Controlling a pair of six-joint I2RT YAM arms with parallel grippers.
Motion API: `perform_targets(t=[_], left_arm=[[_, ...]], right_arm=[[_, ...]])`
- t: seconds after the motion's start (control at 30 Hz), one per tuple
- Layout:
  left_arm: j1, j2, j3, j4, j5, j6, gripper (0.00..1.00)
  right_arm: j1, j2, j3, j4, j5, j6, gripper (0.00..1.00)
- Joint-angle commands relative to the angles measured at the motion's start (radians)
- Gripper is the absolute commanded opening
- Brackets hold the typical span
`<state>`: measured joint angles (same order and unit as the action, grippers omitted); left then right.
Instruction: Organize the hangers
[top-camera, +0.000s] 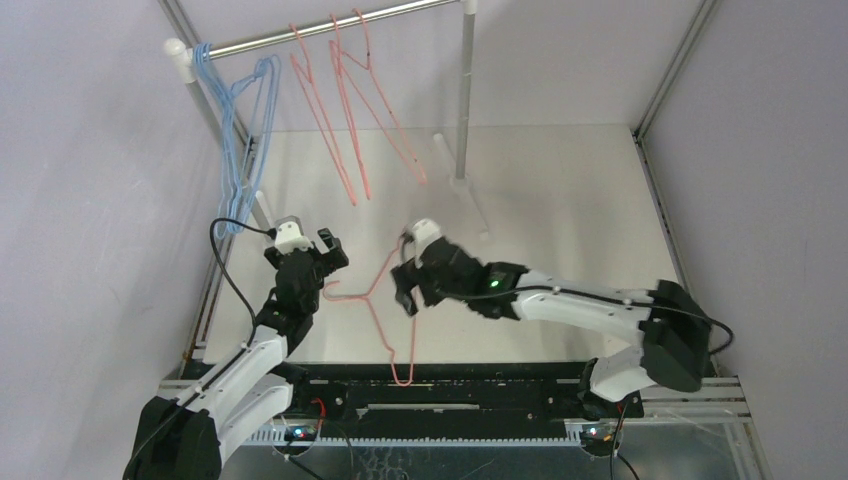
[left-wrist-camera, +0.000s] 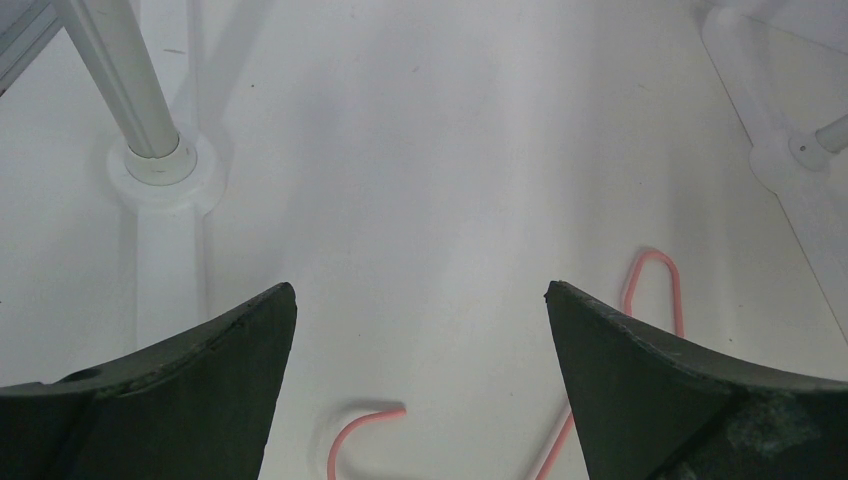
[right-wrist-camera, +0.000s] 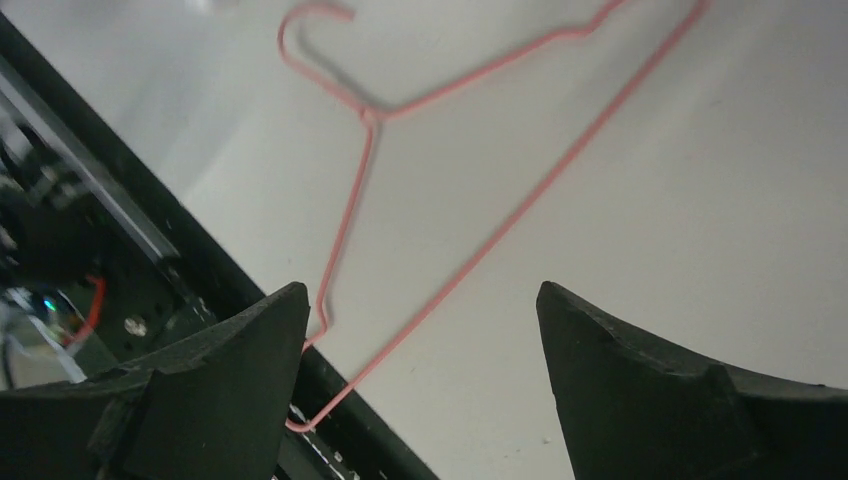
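Observation:
One pink hanger (top-camera: 370, 297) lies flat on the white table between my two grippers, its lower corner over the black front edge. My left gripper (top-camera: 335, 258) is open and empty just left of its hook. In the left wrist view the hook (left-wrist-camera: 360, 432) lies between the spread fingers of the left gripper (left-wrist-camera: 420, 290). My right gripper (top-camera: 405, 290) is open and empty above the hanger's right side. In the right wrist view the hanger (right-wrist-camera: 372, 115) lies below the right gripper (right-wrist-camera: 420, 290), touching neither finger. Blue hangers (top-camera: 238, 130) and pink hangers (top-camera: 345, 110) hang on the rail.
The silver rail (top-camera: 320, 28) on white posts spans the back. Its left post base (left-wrist-camera: 160, 165) stands on the table close ahead of the left gripper, and the right post (top-camera: 465, 100) stands behind the right gripper. The black front rail (top-camera: 450, 385) borders the table's near edge.

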<state>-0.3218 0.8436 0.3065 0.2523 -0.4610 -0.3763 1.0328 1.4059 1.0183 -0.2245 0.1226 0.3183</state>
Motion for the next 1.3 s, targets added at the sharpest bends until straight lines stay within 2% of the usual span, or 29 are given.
perform_targets(t=[0.0,0.17,0.37,0.57,0.83,0.9,0.97,1.03,1.07,1.27], left_arm=[[0.007,0.006,0.002,0.037,-0.008,0.0,0.99],[0.006,-0.004,0.0,0.03,-0.011,-0.001,0.99],[0.006,-0.035,-0.01,0.029,-0.019,-0.002,0.99],[0.007,-0.031,-0.009,0.032,-0.007,-0.011,1.0],[0.006,-0.031,-0.008,0.031,-0.008,-0.01,1.0],[0.006,-0.029,-0.008,0.031,-0.008,-0.01,0.99],[0.006,-0.028,-0.007,0.031,-0.007,-0.01,1.0],[0.006,-0.028,-0.007,0.032,-0.007,-0.01,1.0],[0.006,-0.028,-0.008,0.031,-0.008,-0.01,1.0],[0.006,-0.031,-0.007,0.03,-0.011,-0.009,0.99]], right_arm=[[0.166,0.15,0.125,-0.111,0.189,-0.06,0.91],[0.269,0.346,0.298,-0.195,0.254,-0.055,0.88],[0.275,0.456,0.313,-0.159,0.229,-0.013,0.83],[0.276,0.553,0.329,-0.136,0.19,0.023,0.7],[0.276,0.604,0.328,-0.115,0.167,0.038,0.65],[0.272,0.608,0.317,-0.11,0.158,0.048,0.59],[0.263,0.602,0.291,-0.089,0.145,0.066,0.36],[0.252,0.588,0.259,-0.072,0.128,0.083,0.07],[0.246,0.584,0.247,-0.071,0.124,0.093,0.0],[0.224,0.497,0.148,-0.06,0.157,0.102,0.0]])
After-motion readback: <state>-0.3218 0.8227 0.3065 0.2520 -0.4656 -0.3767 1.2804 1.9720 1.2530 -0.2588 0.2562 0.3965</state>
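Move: The pink hanger's near shoulder, where the right fingers are headed, lies about 8 cm to the right hand's left, 5 cm back and 15 cm below. On that same level, the hanger's straight bar has its middle some 2 cm left and 1 cm ahead of this hand, and the hook about 18 cm left and 4 cm ahead. From the idle left hand the near shoulder is roughly 13 cm right, 13 cm back and 12 cm below. The pink hanger's near shoulder is reached and pinched by the right hand, which drops about 15 cm in all, swinging left and back some 6 to 8 cm as it comes down and then sinking nearly straight. The wrist tips the fingers some 25 degrees steeper; they narrow on the way and, once down, shut on the wire. ##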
